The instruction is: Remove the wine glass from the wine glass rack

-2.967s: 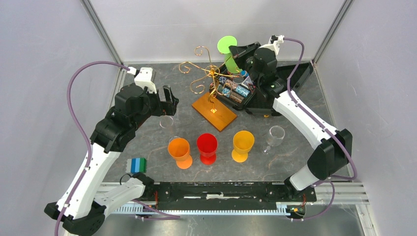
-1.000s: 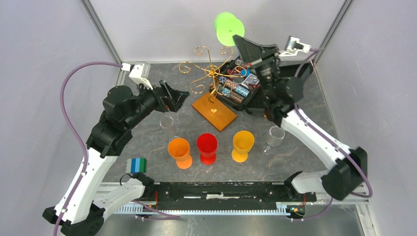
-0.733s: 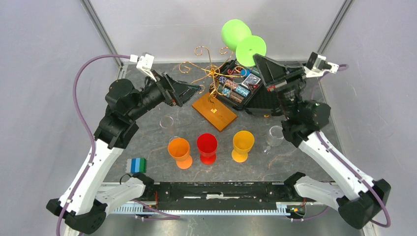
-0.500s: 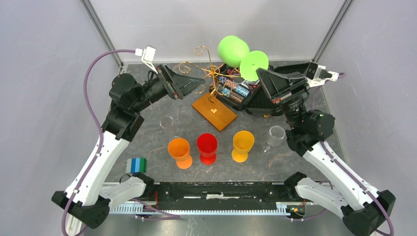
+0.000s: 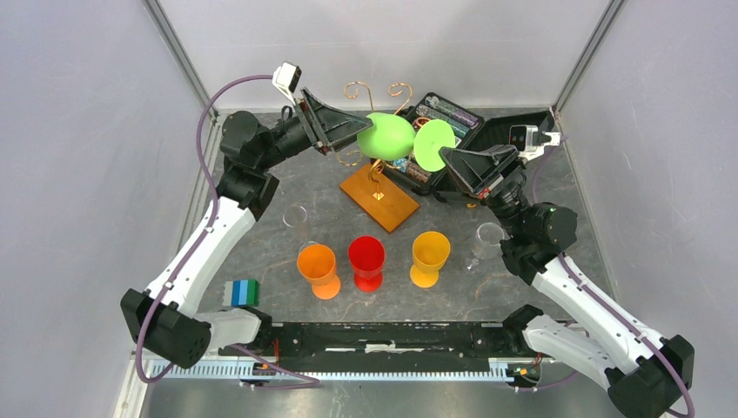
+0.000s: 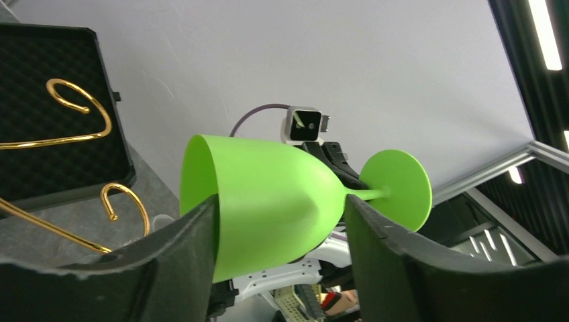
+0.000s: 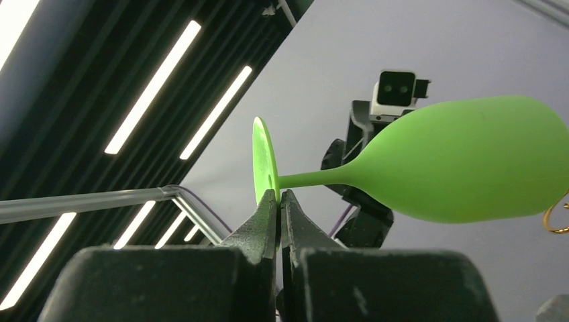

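The green wine glass hangs on its side in the air above the wine glass rack, a gold wire stand on an orange-brown wooden base. My right gripper is shut on the edge of the glass's round foot, as the right wrist view shows. My left gripper is open, with its jaws on either side of the bowl. The left finger is at the rim and the right finger is by the stem. Gold curls of the rack show behind.
An open black case with coloured contents sits behind the rack. Orange, red and yellow cups stand in a row in front. Clear glasses stand at the left and right. A blue-green block lies near left.
My right gripper lifted the green glass off the rack, turned it on its side and brought it up and toward the front. My left arm rose and reached right, its jaws now around the bowl.
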You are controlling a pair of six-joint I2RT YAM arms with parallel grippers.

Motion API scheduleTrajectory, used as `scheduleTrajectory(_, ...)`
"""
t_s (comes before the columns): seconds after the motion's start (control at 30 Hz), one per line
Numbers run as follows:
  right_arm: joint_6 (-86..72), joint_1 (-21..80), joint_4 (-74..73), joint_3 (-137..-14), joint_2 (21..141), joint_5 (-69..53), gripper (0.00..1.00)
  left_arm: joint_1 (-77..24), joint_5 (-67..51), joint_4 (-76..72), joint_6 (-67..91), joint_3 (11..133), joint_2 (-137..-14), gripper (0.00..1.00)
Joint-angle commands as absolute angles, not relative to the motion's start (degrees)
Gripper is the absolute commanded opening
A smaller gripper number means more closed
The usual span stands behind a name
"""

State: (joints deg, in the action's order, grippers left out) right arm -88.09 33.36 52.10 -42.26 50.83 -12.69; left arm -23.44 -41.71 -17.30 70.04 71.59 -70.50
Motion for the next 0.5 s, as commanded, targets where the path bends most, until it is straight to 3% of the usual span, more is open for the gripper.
scheduleTrajectory(0.0, -91.6, 33.7, 57.3, -41.3, 51.2, -12.9, 0.0, -23.1, -47.8, -29.8, 79.6, 71.1, -70.8, 0.62)
scheduleTrajectory(0.27, -93.2, 33.7, 61.8, -35.1, 51.1, -3.2, 0.0, -23.0, -52.1, -40.1, 87.2, 68.3, -67.7, 0.32)
scheduleTrajectory(0.47, -93.8, 33.7, 65.1, -33.0, 53.1, -0.4, 0.0, -23.1, -56.1, -41.3, 86.9, 68.8, -65.2, 0.17)
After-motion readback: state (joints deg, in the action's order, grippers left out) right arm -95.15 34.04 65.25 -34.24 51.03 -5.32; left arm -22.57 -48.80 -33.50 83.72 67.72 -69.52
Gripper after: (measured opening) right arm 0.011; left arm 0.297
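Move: The left hand, open, has the green wine glass's bowl right at its fingertips: about 3 cm to its right, 1 cm back, and 1 cm higher. The gold rack's hub stands roughly 7 cm ahead, 1 cm right and some 20 cm below; the black case lies about 19 cm ahead and 14 cm right, down on the table. From the right hand, already pinching the foot, the bowl is about 8 cm left, 2 cm ahead and 3 cm lower. The left fingers close by more than half of their gap onto the mouth end of the green bowl, one finger inside the rim and one outside, while that hand draws back about 4 cm and rises a little, its fingertips swinging slightly clockwise and up. The right hand keeps its pinch on the foot, easing right about 2 cm and slightly down while its left side rolls up some 10 degrees. ##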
